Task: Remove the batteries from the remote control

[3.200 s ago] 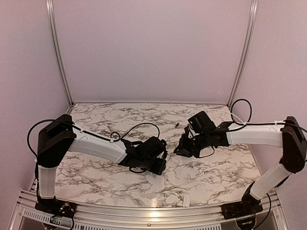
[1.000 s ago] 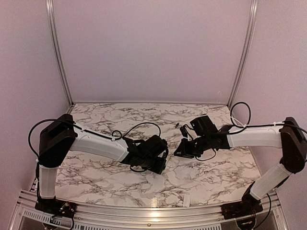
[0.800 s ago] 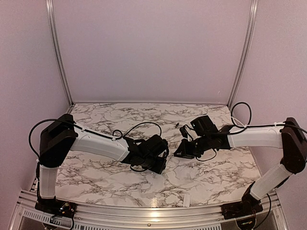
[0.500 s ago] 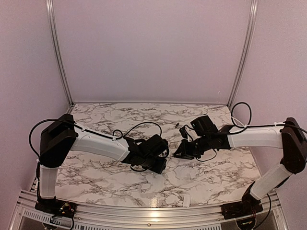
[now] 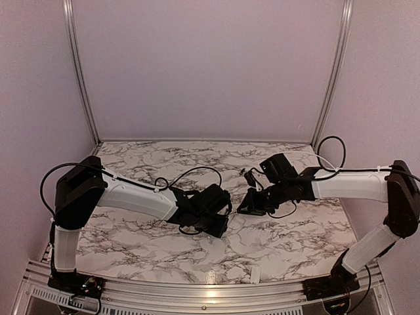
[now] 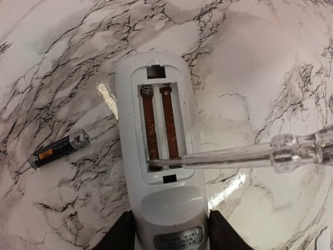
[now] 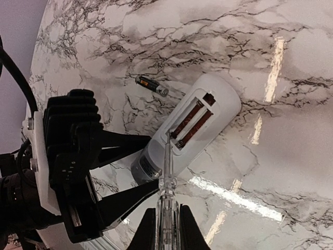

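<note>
The white remote control (image 6: 161, 130) (image 7: 195, 122) lies back-up, its near end clamped between the fingers of my left gripper (image 6: 171, 237) (image 5: 220, 211). Its compartment (image 6: 160, 125) is uncovered and shows two reddish-brown strips; no battery lies in it. One dark battery (image 6: 58, 151) (image 7: 152, 86) rests on the table just behind the remote. My right gripper (image 7: 167, 229) (image 5: 252, 203) is shut on a thin clear stick (image 6: 270, 152) (image 7: 167, 182), whose tip sits at the compartment's near end.
A small flat white plastic piece (image 5: 256, 274) lies by the front rail. The marble tabletop (image 5: 151, 157) is walled by pink panels at the back and sides. Both arms meet at the table's middle, cables looping above them.
Over the last seconds the right arm shifted slightly and turned. The left arm and the remote have stayed put.
</note>
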Motion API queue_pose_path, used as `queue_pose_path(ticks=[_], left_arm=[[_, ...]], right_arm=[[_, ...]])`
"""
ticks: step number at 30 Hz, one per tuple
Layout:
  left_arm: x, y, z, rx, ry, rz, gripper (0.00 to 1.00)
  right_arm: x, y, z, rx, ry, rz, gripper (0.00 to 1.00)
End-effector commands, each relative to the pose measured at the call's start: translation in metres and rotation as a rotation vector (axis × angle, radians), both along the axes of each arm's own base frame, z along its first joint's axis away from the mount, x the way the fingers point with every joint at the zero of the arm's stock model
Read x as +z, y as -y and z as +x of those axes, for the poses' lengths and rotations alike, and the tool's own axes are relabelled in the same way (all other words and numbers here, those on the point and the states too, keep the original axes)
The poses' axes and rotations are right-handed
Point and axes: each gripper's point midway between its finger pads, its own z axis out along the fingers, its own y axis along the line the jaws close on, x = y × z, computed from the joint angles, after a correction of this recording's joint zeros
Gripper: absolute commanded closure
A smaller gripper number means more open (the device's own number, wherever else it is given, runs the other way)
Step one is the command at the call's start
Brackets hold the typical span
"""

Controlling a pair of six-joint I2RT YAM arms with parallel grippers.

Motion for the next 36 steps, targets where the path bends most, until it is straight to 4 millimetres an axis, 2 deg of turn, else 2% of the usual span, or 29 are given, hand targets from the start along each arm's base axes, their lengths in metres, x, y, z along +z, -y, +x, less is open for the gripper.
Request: queue_pose_path(ticks=[1, 4, 7, 9, 11, 13, 16, 20, 22, 24, 27, 29, 32, 36], left_arm=[[-0.030, 0.003, -0.007, -0.037, -0.042, 0.029, 0.54], [-0.029, 0.003, -0.007, -0.034, -0.042, 0.029, 0.54], [-0.027, 0.001, -0.006, -0.029, -0.040, 0.034, 0.51], [-0.024, -0.001, -0.006, -0.025, -0.032, 0.035, 0.44], [-0.018, -0.003, -0.004, -0.018, -0.017, 0.025, 0.30], [-0.005, -0.005, -0.002, -0.008, 0.012, 0.007, 0.23], [0.011, -0.008, 0.001, 0.001, 0.046, -0.012, 0.18], [0.033, -0.014, 0.005, 0.021, 0.082, -0.030, 0.15], [0.047, -0.022, 0.010, 0.049, 0.109, -0.039, 0.14], [0.064, -0.034, 0.016, 0.083, 0.138, -0.048, 0.12], [0.091, -0.052, 0.024, 0.092, 0.201, -0.053, 0.12], [0.113, -0.059, 0.025, 0.029, 0.279, -0.047, 0.12], [0.137, -0.065, 0.017, -0.130, 0.405, -0.030, 0.12], [0.151, -0.070, -0.008, -0.411, 0.532, 0.003, 0.16]], right_arm=[[0.025, -0.008, 0.016, 0.013, 0.077, 0.007, 1.00], [0.040, -0.009, 0.021, 0.020, 0.112, 0.008, 1.00], [0.049, -0.001, 0.023, 0.009, 0.128, -0.036, 1.00], [0.057, 0.007, 0.022, -0.009, 0.143, -0.064, 1.00], [0.068, 0.017, 0.018, -0.030, 0.166, -0.073, 1.00], [0.079, 0.026, 0.015, -0.054, 0.189, -0.079, 1.00], [0.088, 0.043, 0.010, -0.094, 0.210, -0.115, 1.00], [0.098, 0.069, 0.009, -0.170, 0.251, -0.180, 1.00], [0.101, 0.082, 0.011, -0.219, 0.284, -0.217, 1.00], [0.106, 0.087, 0.011, -0.235, 0.303, -0.217, 1.00], [0.116, 0.080, 0.011, -0.205, 0.329, -0.176, 1.00], [0.119, 0.073, 0.011, -0.170, 0.332, -0.163, 1.00], [0.119, 0.052, 0.008, -0.070, 0.306, -0.119, 1.00], [0.123, 0.017, -0.002, 0.095, 0.273, 0.000, 1.00]])
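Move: Within the left fingers' grip is the remote control's label end; the remote's middle lies about 3 cm ahead of that hand and 1 cm to its right, level with it. A loose battery lies some 9 cm ahead and 4 cm to the left of the left hand, and the screwdriver tip about 5 cm ahead and 2 cm right. From the right hand, the remote's middle is roughly 3 cm ahead, 5 cm left and 8 cm below. Opening its fingers wide, the left hand lets go of the remote control, then lifts off fast by about 14 cm while swinging some 7 cm left, fingertips tilting up and outward. The right hand keeps the screwdriver and draws its tip out of the empty battery slot, first slightly forward and up, then up and right to about 10 cm higher, easing back left a little at the end. ##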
